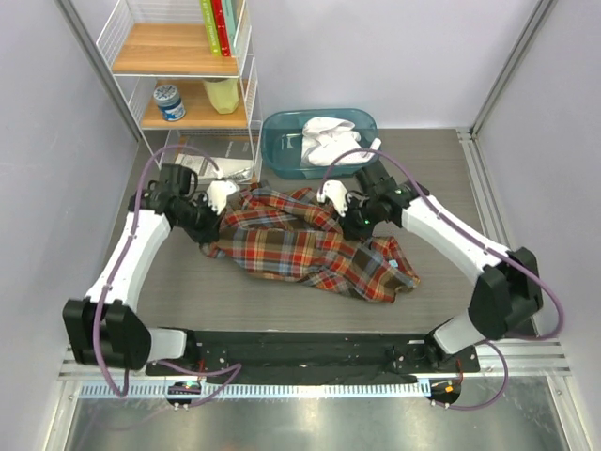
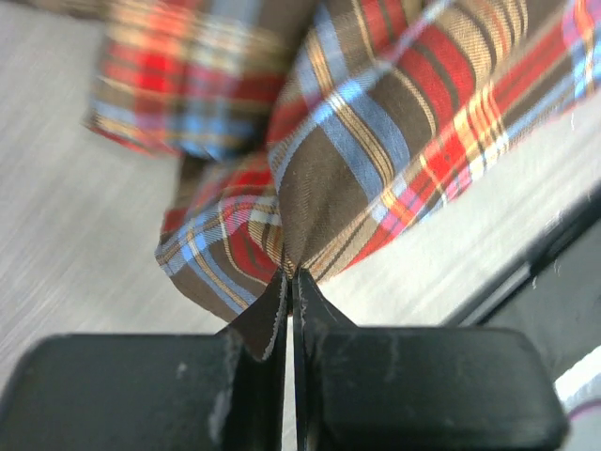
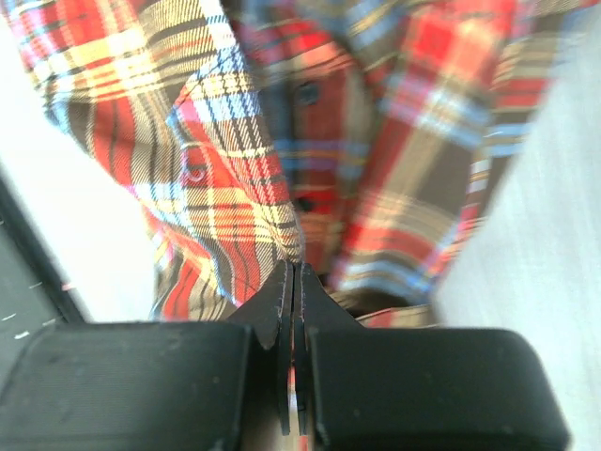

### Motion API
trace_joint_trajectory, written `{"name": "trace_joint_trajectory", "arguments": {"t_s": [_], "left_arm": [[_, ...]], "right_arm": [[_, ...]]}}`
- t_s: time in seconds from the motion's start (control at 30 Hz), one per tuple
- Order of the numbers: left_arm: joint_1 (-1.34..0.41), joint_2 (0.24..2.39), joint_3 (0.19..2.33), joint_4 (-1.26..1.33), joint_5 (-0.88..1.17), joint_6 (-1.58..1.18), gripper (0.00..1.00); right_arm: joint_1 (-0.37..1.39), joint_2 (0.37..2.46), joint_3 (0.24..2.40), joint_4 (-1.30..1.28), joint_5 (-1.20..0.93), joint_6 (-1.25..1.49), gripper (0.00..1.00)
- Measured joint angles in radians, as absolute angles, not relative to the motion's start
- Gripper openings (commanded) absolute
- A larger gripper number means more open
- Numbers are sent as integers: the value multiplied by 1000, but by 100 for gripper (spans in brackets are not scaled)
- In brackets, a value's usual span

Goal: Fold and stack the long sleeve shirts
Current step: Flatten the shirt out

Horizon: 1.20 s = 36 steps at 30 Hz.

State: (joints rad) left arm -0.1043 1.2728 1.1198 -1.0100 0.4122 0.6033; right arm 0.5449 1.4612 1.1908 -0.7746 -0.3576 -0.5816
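Note:
The plaid flannel shirt [image 1: 305, 246] lies crumpled on the grey table, red, brown, blue and yellow. My left gripper [image 1: 218, 202] is shut on its far left edge; the left wrist view shows the plaid cloth [image 2: 357, 160] pinched at the fingertips [image 2: 278, 296]. My right gripper [image 1: 340, 209] is shut on its upper part, right of the middle; the right wrist view shows the plaid cloth [image 3: 235, 178] pinched between the jaws. A white shirt [image 1: 327, 139] lies bunched in the teal bin [image 1: 282, 141] at the back.
A white wire shelf [image 1: 183, 66] with books, a jar and a yellow-green container stands at back left. Papers [image 1: 202, 164] lie under it. A black rail [image 1: 300, 352] runs along the near edge.

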Motion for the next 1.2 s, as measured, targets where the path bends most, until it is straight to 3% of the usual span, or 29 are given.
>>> {"name": "trace_joint_trajectory", "arguments": {"t_s": [0.23, 0.37, 0.9, 1.2], "left_arm": [[-104, 1565, 1262, -856, 360, 401, 0], [-107, 1627, 1269, -814, 318, 325, 0], [-117, 1274, 1351, -841, 339, 346, 0], [-111, 957, 1353, -886, 361, 383, 0]], "right_arm": [[474, 1785, 1414, -731, -262, -614, 1], [395, 1874, 1481, -734, -292, -578, 1], [338, 1516, 1517, -945, -559, -574, 1], [624, 1217, 1500, -1039, -561, -588, 1]]}}
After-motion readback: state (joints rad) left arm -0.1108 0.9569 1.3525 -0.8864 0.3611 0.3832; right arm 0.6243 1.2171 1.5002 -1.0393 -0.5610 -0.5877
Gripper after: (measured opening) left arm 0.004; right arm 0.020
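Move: Both hands already hold the shirt by its edge, some 9 cm above the table. Its rumpled far folds lie about 11 cm ahead, 16 right of the left hand, and 10 ahead, 17 left of the right hand. The teal tub stands roughly 25 cm ahead and 8 left of the right hand; a loose shirt end lies 8 back and 12 right of it. The wire shelf's bottom tray is about 22 cm straight ahead of the left hand. Fingers shut on the shirt, both arms swing it forward together towards the tub side, the left about 9 cm and the right about 11, dipping 4 to 5 cm on the way, with both wrists turning slightly inward (left counter-clockwise, right clockwise). Then both reverse into a steep lift of about 20 cm while drawing back, the left to about its starting reach and the right some 7 cm nearer its base than it began, the left fingers tipping up and outward by some 30 degrees and the right wrist rolling left side up. ##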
